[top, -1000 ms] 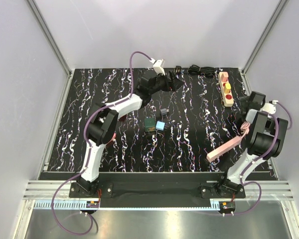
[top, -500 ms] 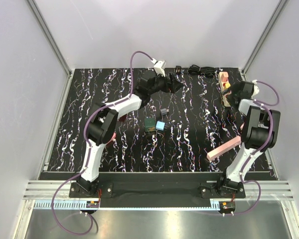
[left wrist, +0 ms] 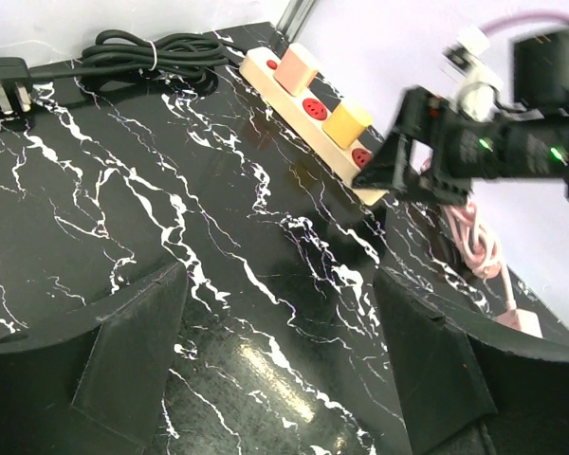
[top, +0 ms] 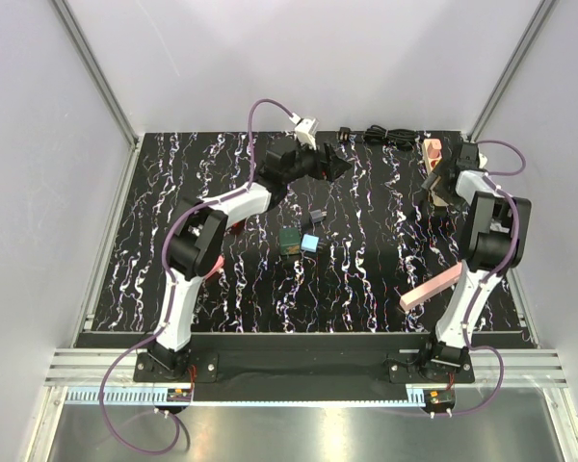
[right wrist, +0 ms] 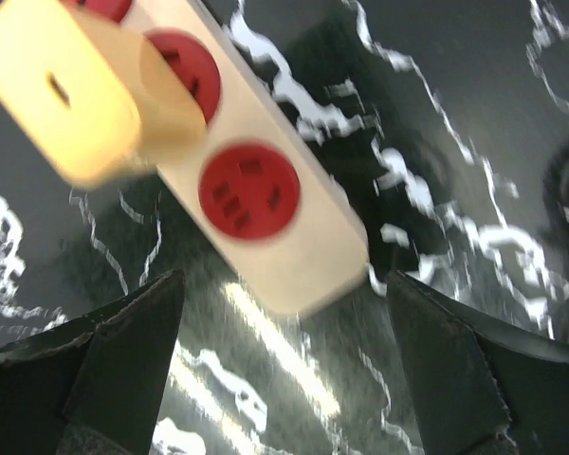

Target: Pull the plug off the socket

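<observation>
The socket (left wrist: 315, 107) is a beige strip with red outlets at the far right of the table; a pink plug (left wrist: 297, 68) and a yellow plug (left wrist: 347, 123) stand in it. In the right wrist view the socket's near end (right wrist: 294, 246) and the yellow plug (right wrist: 71, 95) lie just ahead of my right gripper (right wrist: 284, 284), which is open and holds nothing. From above, the right gripper (top: 441, 183) covers part of the socket (top: 431, 152). My left gripper (top: 332, 166) hovers open over bare table at the far middle, left of the socket.
A coiled black cable (top: 380, 137) with a black plug (left wrist: 0, 81) lies along the far edge. A flat pink bar (top: 431, 286) rests by the right arm. A green block (top: 289, 241), a blue block (top: 310, 243) and a small black adapter (top: 318, 214) sit mid-table.
My right arm has moved a little to the left, bringing its gripper over the socket's near end. The left arm has barely moved.
</observation>
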Robot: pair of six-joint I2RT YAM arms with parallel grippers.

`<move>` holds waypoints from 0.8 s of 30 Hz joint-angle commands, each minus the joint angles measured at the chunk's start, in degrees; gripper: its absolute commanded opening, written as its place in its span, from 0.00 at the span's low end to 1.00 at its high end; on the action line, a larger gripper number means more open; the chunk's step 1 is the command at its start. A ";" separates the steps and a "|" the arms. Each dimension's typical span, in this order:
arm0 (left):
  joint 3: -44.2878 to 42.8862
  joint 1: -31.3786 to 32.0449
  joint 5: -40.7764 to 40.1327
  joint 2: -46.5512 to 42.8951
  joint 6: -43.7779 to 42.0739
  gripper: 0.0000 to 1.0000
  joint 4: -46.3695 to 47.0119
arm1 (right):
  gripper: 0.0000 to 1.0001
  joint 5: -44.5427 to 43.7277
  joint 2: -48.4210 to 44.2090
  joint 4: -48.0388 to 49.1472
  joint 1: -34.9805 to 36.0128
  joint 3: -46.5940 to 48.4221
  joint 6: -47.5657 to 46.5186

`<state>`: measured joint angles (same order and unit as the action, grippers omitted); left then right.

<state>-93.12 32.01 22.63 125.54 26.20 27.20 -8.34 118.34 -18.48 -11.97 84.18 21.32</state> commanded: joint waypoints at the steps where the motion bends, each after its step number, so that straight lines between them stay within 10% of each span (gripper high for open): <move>1: -0.30 -0.11 2.85 0.50 -3.52 0.84 5.76 | 0.94 -2.21 3.99 -5.95 0.54 9.21 -5.85; 9: -2.06 -0.54 4.96 2.52 -1.94 0.83 6.64 | 0.92 0.08 11.64 -9.29 0.72 18.73 -9.45; 20: -2.24 -0.90 4.53 3.22 -1.50 0.82 6.55 | 0.33 2.10 7.44 -10.17 6.07 11.54 -5.42; 24: -2.41 -1.07 4.17 3.23 -1.59 0.81 6.11 | 0.29 1.49 3.48 -10.17 9.94 5.39 -4.01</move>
<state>-93.19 31.48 26.22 128.77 25.28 29.67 -9.65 125.86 -24.64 -7.70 94.00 13.98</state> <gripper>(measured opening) 0.822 0.662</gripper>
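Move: The near end of the socket strip lies about 2 cm ahead of the right hand, 1 cm to its right and 2 cm below. Of the things near the right hand, the yellow plug stands in the strip about 12 cm ahead, the pink plug some 23 cm ahead, both about straight on, and the pink coiled cord lies roughly 12 cm back and 3 cm right. From the left hand the strip's near end is about 36 cm right, 4 cm ahead and 18 cm below. Right hand reaches 4 cm forward, pinches the strip's near end, drags it 4 cm left; left hand sinks. ##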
